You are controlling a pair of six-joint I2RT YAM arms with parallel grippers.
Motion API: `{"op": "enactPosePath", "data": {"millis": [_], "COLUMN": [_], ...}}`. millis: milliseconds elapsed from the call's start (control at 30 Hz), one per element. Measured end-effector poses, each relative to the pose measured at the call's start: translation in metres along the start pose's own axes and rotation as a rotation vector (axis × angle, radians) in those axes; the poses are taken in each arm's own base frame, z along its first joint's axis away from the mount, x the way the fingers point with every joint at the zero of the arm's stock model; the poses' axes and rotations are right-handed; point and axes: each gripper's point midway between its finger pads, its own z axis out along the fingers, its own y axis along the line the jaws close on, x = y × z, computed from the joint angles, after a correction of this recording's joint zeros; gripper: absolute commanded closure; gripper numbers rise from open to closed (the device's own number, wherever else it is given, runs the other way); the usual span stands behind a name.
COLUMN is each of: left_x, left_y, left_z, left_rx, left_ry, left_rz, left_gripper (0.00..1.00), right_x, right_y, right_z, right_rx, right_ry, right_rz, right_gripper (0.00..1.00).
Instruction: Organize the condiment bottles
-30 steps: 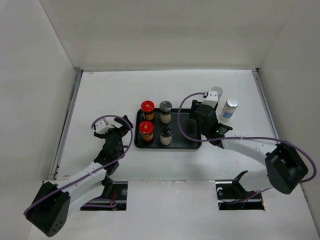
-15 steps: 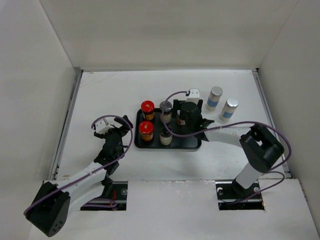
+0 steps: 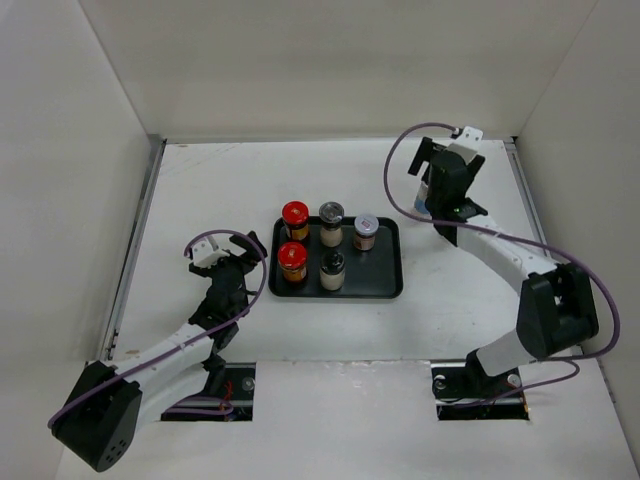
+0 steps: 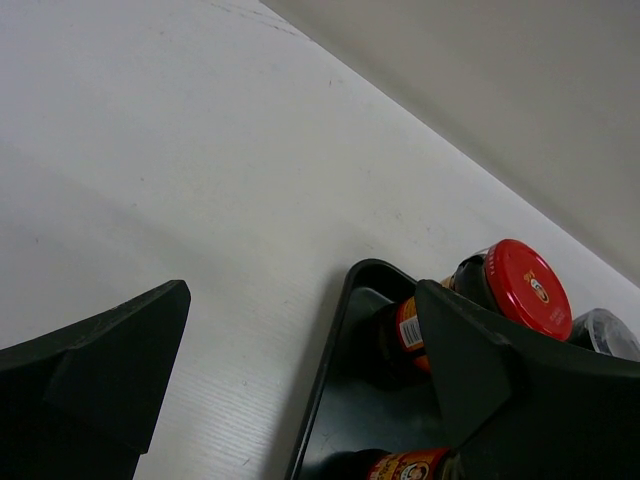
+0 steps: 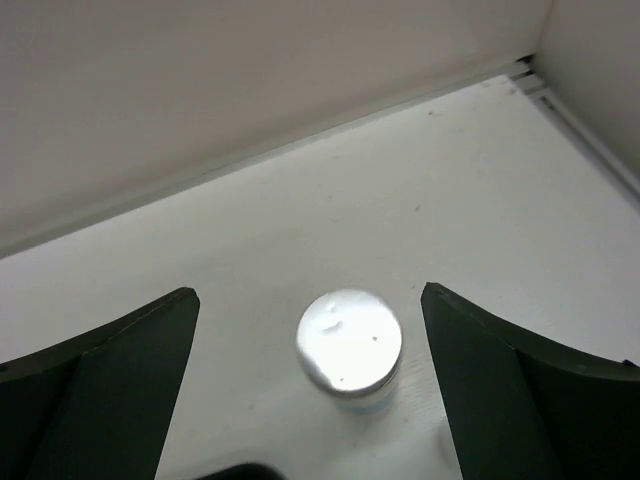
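A flat black tray (image 3: 388, 285) holds several condiment bottles: two red-lidded jars (image 3: 295, 215) (image 3: 292, 257), a grey-lidded jar (image 3: 331, 214), a dark-lidded jar (image 3: 333, 264) and a brown jar (image 3: 365, 229). My right gripper (image 3: 436, 180) is open at the back right, above a white silver-capped bottle (image 5: 350, 345) that stands between its fingers (image 5: 310, 292), untouched. The second silver-capped bottle is hidden. My left gripper (image 3: 225, 262) is open and empty on the table left of the tray. The left wrist view (image 4: 302, 290) shows the tray's corner (image 4: 330, 380) and a red-lidded jar (image 4: 525, 290).
The white side walls and back wall close in the table. The right wall's foot (image 5: 580, 110) runs close behind and to the right of the silver-capped bottle.
My right gripper has let go of the brown jar on the tray and swung to the back right, over the silver-capped bottles. The left arm has not moved.
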Motion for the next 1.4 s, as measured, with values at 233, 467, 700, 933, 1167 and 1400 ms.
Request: {"op": "enactPosePath", "data": {"millis": [233, 467, 700, 933, 1167, 1400], "left_x": [0.000, -0.001, -0.001, -0.002, -0.002, -0.002], "left_y": [0.000, -0.001, -0.002, -0.003, -0.003, -0.003], "left_z": [0.000, 0.000, 0.000, 0.000, -0.001, -0.001], "left_rx": [0.003, 0.006, 0.009, 0.013, 0.015, 0.015], "left_ry": [0.002, 0.000, 0.002, -0.001, 0.000, 0.000], "left_rz": [0.000, -0.004, -0.004, -0.009, -0.009, -0.009], "left_gripper": [0.01, 0.01, 0.01, 0.01, 0.01, 0.01], "right_x": [0.023, 0.070, 0.078, 0.095, 0.079, 0.027], "right_y": [-0.012, -0.017, -0.022, -0.023, -0.024, 0.032], "right_z": [0.034, 0.035, 0.036, 0.038, 0.014, -0.043], "right_rx": [0.039, 0.026, 0.029, 0.025, 0.003, -0.170], "right_ry": [0.108, 0.246, 0.280, 0.327, 0.298, 0.150], "right_rz": [-0.102, -0.171, -0.166, -0.174, -0.172, -0.122], "right_gripper": [0.00, 0.10, 0.11, 0.43, 0.45, 0.44]}}
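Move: The silver-lidded bottle that the right hand goes for stands nearly under it: about 2 cm ahead, 1 cm to the right and some 12 cm below. The second silver-lidded bottle is roughly 6 cm nearer the base and 9 cm to the right of it. From the right hand, the small jar in the tray lies about 7 cm back, 15 cm left and 15 cm down. From the left hand, the bottle aimed at is about 12 cm ahead and 54 cm right. The farther silver-lidded bottle gets pinched between the right fingers: the open hand eases slightly forward, sinks about 10 cm over it while tipping some 20 degrees nose-down, and closes on its sides. Keeping hold, the hand then rises nearly 9 cm, levelling partly, and swings left and back towards the tray, turning a little counter-clockwise. ##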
